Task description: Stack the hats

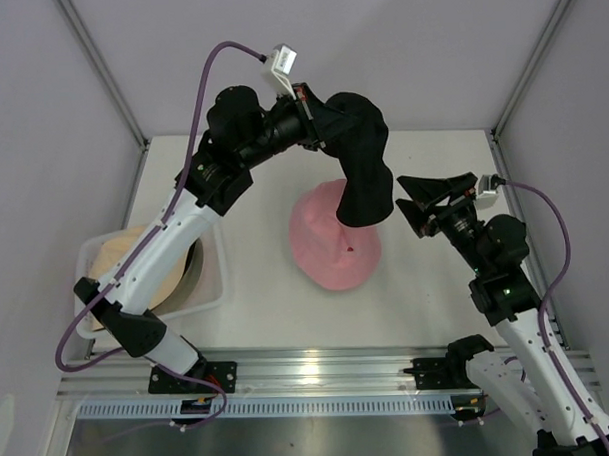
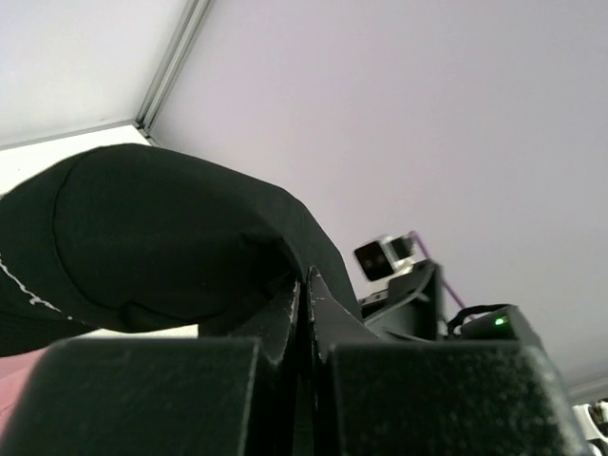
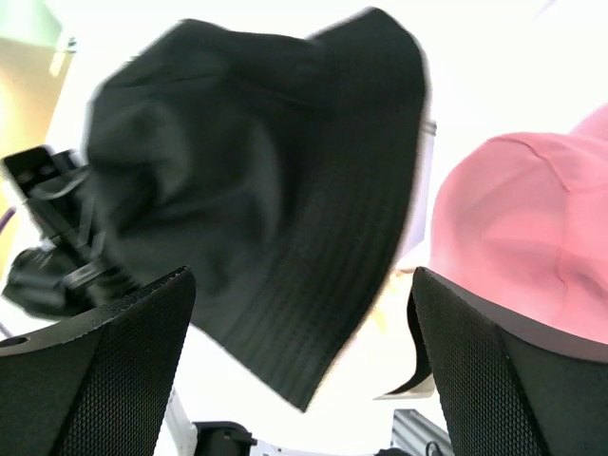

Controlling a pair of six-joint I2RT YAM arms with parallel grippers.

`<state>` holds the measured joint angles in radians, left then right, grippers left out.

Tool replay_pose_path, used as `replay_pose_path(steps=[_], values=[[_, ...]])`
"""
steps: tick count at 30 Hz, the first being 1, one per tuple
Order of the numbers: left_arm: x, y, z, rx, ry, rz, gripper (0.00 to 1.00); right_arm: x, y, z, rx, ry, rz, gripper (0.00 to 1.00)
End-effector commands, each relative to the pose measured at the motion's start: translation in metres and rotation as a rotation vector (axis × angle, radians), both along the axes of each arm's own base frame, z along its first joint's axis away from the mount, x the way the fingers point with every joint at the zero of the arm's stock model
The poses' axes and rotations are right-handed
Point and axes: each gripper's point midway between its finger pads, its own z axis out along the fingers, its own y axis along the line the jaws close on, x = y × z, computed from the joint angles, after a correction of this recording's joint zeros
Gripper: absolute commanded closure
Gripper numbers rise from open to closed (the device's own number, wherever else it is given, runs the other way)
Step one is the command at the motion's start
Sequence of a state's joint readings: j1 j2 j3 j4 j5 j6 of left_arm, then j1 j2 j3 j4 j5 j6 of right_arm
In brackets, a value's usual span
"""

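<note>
A black hat [image 1: 365, 171] hangs in the air over the middle of the table, pinched at its upper edge by my left gripper [image 1: 329, 122], which is shut on it. In the left wrist view the jaws meet on the black hat's [image 2: 161, 237] fabric at the left gripper [image 2: 306, 285]. Under it, a pink hat [image 1: 330, 245] lies flat on the table. A beige hat [image 1: 126, 262] rests in the white basket [image 1: 222, 281]. My right gripper [image 1: 410, 202] is open just right of the hanging hat, holding nothing. The right wrist view has the black hat [image 3: 256, 171] in front of the right gripper [image 3: 299, 285] and the pink hat [image 3: 522, 228] behind.
The white basket stands at the table's left edge, partly under my left arm [image 1: 175, 233]. Grey walls and metal frame posts [image 1: 104, 75] enclose the back and sides. A metal rail [image 1: 320, 373] runs along the near edge.
</note>
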<state>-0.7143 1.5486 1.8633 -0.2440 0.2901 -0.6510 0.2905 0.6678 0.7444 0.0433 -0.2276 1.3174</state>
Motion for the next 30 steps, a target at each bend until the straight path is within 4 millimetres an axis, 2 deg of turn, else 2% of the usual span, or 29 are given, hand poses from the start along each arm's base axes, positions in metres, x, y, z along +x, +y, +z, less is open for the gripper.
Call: replay_pose_path(steps=[1, 8, 11, 14, 15, 17, 18, 23, 25, 27, 28, 30], values=[[-0.01, 0.009, 0.038, -0.115, -0.042, 0.017, 0.99, 0.008, 0.005, 0.007, 0.082, 0.007, -0.006, 0.0], [-0.012, 0.013, 0.034, -0.121, -0.028, 0.027, 0.99, 0.015, 0.013, 0.014, 0.067, -0.012, -0.004, 0.03], [-0.013, 0.013, 0.026, -0.105, -0.02, 0.023, 0.99, 0.017, 0.012, 0.017, 0.073, -0.036, -0.016, 0.17], [-0.011, 0.017, 0.018, -0.076, -0.022, 0.05, 0.99, 0.015, 0.007, 0.028, 0.052, -0.092, -0.042, 0.52], [-0.01, 0.018, 0.011, -0.061, -0.016, 0.059, 0.99, 0.014, 0.003, 0.036, 0.046, -0.113, -0.062, 0.77], [-0.009, 0.023, 0.009, -0.036, -0.038, 0.08, 0.99, 0.014, 0.0, 0.037, -0.018, -0.135, -0.089, 0.97], [-0.009, 0.025, 0.006, -0.015, -0.036, 0.085, 0.99, 0.013, -0.001, 0.039, -0.035, -0.145, -0.096, 1.0], [-0.017, 0.023, -0.002, 0.025, -0.045, 0.045, 0.99, 0.015, 0.004, 0.049, -0.084, -0.217, -0.079, 1.0], [-0.02, 0.028, 0.0, 0.042, -0.059, 0.049, 0.88, 0.014, 0.009, 0.06, -0.096, -0.287, -0.061, 1.0], [-0.017, 0.038, -0.004, 0.075, -0.054, 0.104, 0.73, 0.016, 0.023, 0.07, -0.135, -0.346, 0.003, 1.0], [-0.021, 0.049, 0.002, 0.083, -0.084, 0.132, 0.54, 0.014, 0.031, 0.078, -0.143, -0.377, 0.036, 1.0], [-0.017, 0.069, 0.001, 0.114, -0.091, 0.223, 0.41, 0.014, 0.052, 0.097, -0.179, -0.432, 0.112, 1.0]])
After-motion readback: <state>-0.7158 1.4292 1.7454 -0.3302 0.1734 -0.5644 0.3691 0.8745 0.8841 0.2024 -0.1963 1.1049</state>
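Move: The right hand, empty and open, has the middle of the black hat about 8 cm ahead, 8 cm to its left and 5 cm above, with the near brim edge almost between its fingers. The pink hat lies on the table some 15 cm ahead, 15 cm left and 33 cm below. The left hand already grips the black hat, whose middle is 3 cm ahead, 10 cm right and 7 cm below; from it the pink hat is roughly 10 cm ahead, 3 cm right and 45 cm down. The right hand dips about 2 cm while easing forward and left to the hanging black hat, shuts its fingers on the near brim edge, then lifts some 6 cm with that edge, going on a little forward and, at the last, left. The left hand keeps its pinch as it sinks about 2 cm and draws some 3 cm to its left, then opens its fingers to just over half at the end, with the cloth still between them. ##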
